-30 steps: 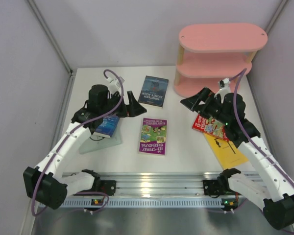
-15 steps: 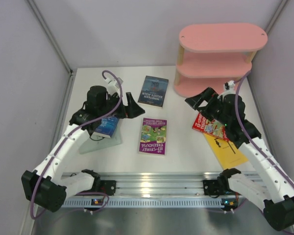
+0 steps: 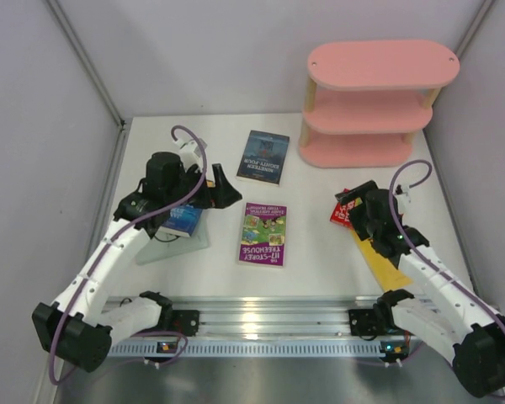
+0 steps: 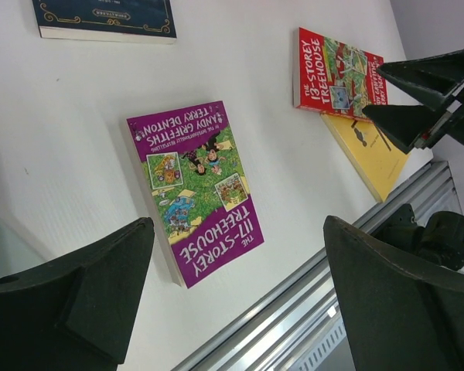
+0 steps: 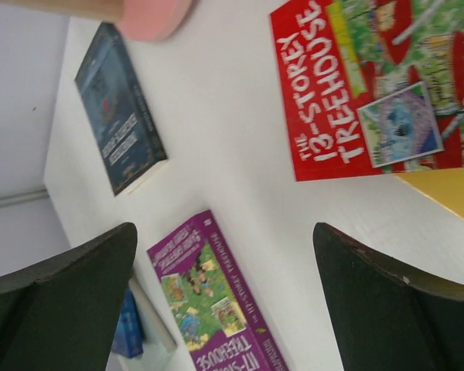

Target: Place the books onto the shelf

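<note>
The pink shelf stands at the back right with bare boards. Books lie flat on the table: a dark navy one, a purple-green one, a red comic overlapping a yellow one, and a blue one on a pale grey-green one. My left gripper hangs open, left of the purple book. My right gripper is open above the red comic. Neither holds anything.
Grey walls close in the white table on the left, back and right. A metal rail with both arm bases runs along the near edge. The left arm covers part of the blue book.
My right gripper has drawn back from the shelf's foot toward the near edge and now sits over the red comic. The left gripper has shifted slightly. No book has moved.
</note>
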{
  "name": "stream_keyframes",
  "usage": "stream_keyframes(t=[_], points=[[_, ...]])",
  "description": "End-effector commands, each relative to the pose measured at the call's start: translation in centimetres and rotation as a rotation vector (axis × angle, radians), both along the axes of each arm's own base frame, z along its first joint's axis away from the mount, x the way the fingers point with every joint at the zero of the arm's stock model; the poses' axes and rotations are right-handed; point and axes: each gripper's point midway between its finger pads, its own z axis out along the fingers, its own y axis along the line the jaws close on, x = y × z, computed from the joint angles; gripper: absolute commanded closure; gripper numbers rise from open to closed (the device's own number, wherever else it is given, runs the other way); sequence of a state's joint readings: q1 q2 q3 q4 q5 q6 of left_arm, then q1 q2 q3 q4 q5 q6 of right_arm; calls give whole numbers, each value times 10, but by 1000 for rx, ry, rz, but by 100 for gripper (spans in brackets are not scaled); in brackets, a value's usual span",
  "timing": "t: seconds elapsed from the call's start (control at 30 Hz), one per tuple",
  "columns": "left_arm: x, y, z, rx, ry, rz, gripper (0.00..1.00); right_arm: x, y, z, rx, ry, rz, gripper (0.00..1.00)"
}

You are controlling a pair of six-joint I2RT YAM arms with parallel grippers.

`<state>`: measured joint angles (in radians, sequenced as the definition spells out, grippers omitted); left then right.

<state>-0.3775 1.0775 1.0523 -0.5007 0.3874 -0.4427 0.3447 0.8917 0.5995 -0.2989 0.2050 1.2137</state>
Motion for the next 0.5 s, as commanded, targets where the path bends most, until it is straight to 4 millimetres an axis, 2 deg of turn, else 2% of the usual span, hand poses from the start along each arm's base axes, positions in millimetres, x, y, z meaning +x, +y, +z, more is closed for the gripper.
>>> stream_keyframes(t=[0.0,0.17,0.33,0.37,0.43,0.47], points=[[-9,7,3,26,-24,-7,5,9,-27,0,3,-55,-190,4],[-18,14,1,44,-45,1,4,10,-33,-26,39,10,-267,5],[-22,15,-7,52,-26,-5,4,12,-27,-50,79,73,-283,7],[-22,15,-9,53,-21,-4,4,10,-25,-61,97,96,-291,7],[-23,15,-10,49,-18,-5,4,13,-21,-65,136,79,-301,8],[-23,14,-10,47,-15,-5,4,10,-18,-76,161,98,-315,9]])
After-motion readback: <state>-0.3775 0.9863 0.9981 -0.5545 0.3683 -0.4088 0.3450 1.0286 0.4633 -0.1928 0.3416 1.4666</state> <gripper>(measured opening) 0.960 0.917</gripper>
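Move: The right hand hangs open off the left end of the red 13-Storey Treehouse book; the book's middle is about 9 cm to the hand's right, 3 cm farther out and roughly 13 cm below. The yellow book partly under it has its middle some 14 cm right and 9 cm back, and the purple Treehouse book lies about 23 cm left and 2 cm back. From the left hand the red book is some 38 cm to the right, 5 cm ahead and 23 cm below. No touch yet: the right hand heads down towards the red book, sinking about 7 cm while shifting a little to the right over its title end. The wrist swings some 15 degrees clockwise and its fingertips tip slightly farther down, fingers staying wide open. The empty left hand eases back and a little left, about 2.5 cm. ##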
